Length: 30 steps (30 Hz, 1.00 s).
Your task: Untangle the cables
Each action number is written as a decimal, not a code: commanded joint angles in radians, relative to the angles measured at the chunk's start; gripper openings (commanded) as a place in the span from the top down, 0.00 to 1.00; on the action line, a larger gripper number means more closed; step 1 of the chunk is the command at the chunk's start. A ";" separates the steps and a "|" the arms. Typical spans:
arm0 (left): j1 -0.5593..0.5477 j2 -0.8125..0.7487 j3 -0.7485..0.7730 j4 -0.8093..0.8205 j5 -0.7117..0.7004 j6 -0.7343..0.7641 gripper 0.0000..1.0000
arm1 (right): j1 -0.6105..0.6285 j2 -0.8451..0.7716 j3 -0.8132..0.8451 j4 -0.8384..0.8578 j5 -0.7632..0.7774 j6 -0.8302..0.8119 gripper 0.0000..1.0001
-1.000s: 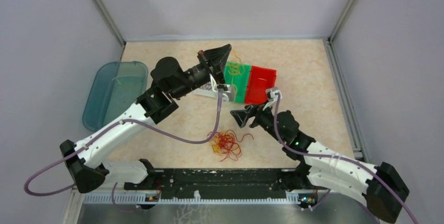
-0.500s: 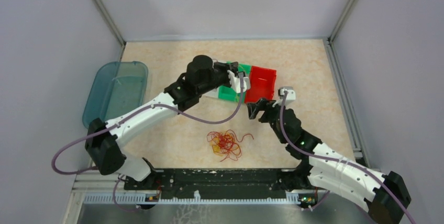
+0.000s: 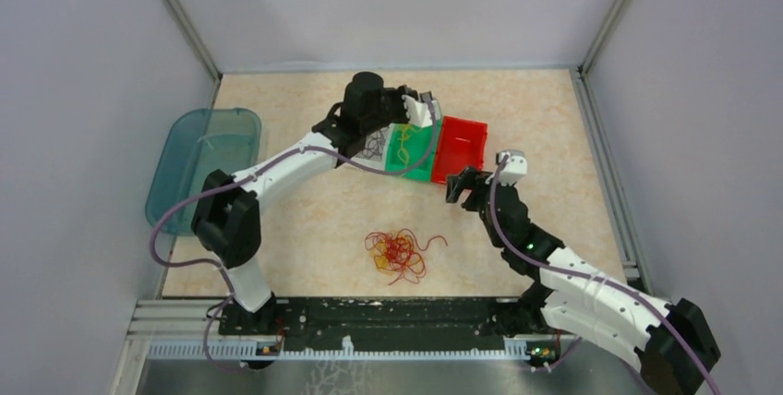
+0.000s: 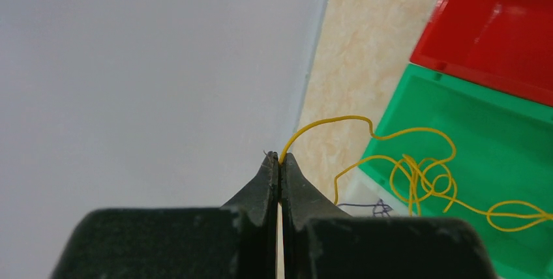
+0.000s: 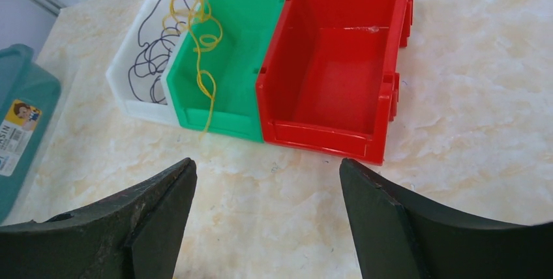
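Observation:
My left gripper [image 3: 422,105] hangs above the far edge of the green bin [image 3: 415,166], shut on one end of a yellow cable [image 4: 417,173]. The rest of that cable lies coiled in the green bin [image 5: 242,70] and drapes over its near rim. A dark cable [image 5: 153,51] lies in the white bin [image 5: 134,103]. The red bin [image 5: 339,70] holds nothing. A tangle of red, orange and yellow cables [image 3: 399,255] lies on the table in front of the bins. My right gripper [image 3: 459,184] is open and empty, over the table just before the red bin [image 3: 459,148].
A teal translucent tray [image 3: 198,164] lies at the table's left edge; it also shows in the right wrist view [image 5: 19,122]. Grey walls close the table at the back and sides. The black rail with the arm bases runs along the near edge.
My left arm has lowered its gripper at the far side of the bins with the yellow cable. My right gripper has moved right and away, towards the red bin.

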 commanded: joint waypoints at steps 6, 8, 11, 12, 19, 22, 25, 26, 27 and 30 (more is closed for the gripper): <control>0.038 0.124 0.213 0.097 0.014 0.007 1.00 | -0.017 0.047 0.042 0.083 -0.022 0.002 0.19; 0.036 0.126 0.188 0.098 0.017 0.002 1.00 | -0.021 0.038 0.036 0.082 -0.022 0.003 0.19; 0.033 0.116 0.132 0.076 0.024 -0.011 1.00 | -0.027 0.018 0.026 0.075 -0.017 0.007 0.19; 0.029 0.110 0.106 0.072 0.023 -0.009 1.00 | -0.029 0.010 0.021 0.074 -0.016 0.008 0.19; 0.004 0.074 -0.053 0.091 0.038 0.013 1.00 | -0.035 -0.026 0.000 0.059 -0.012 0.017 0.19; -0.015 0.072 -0.053 0.070 0.053 -0.015 1.00 | -0.036 -0.029 -0.001 0.058 -0.014 0.024 0.19; -0.031 0.077 -0.038 0.042 0.068 -0.069 0.99 | -0.036 -0.029 -0.001 0.058 -0.017 0.034 0.19; -0.034 0.086 -0.023 0.028 0.065 -0.109 0.99 | -0.036 -0.029 -0.002 0.057 -0.017 0.039 0.19; -0.033 0.100 0.004 -0.002 0.067 -0.157 0.99 | -0.036 -0.030 -0.003 0.057 -0.019 0.042 0.19; -0.019 0.154 0.097 -0.112 0.076 -0.245 0.99 | -0.036 -0.045 -0.004 0.046 -0.020 0.050 0.20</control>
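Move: The left hand holds the yellow cable, with the green bin's middle about 7 cm back, 1 cm to its left and 22 cm below. The red bin lies some 9 cm back and 9 cm right, the white bin 6 cm back and 9 cm left. From the right hand, the green bin is about 10 cm ahead, 9 cm left and 13 cm lower. Still pinching the yellow cable, the left hand rises forward 4 cm, then sinks about 12 cm, drawing back 5. ##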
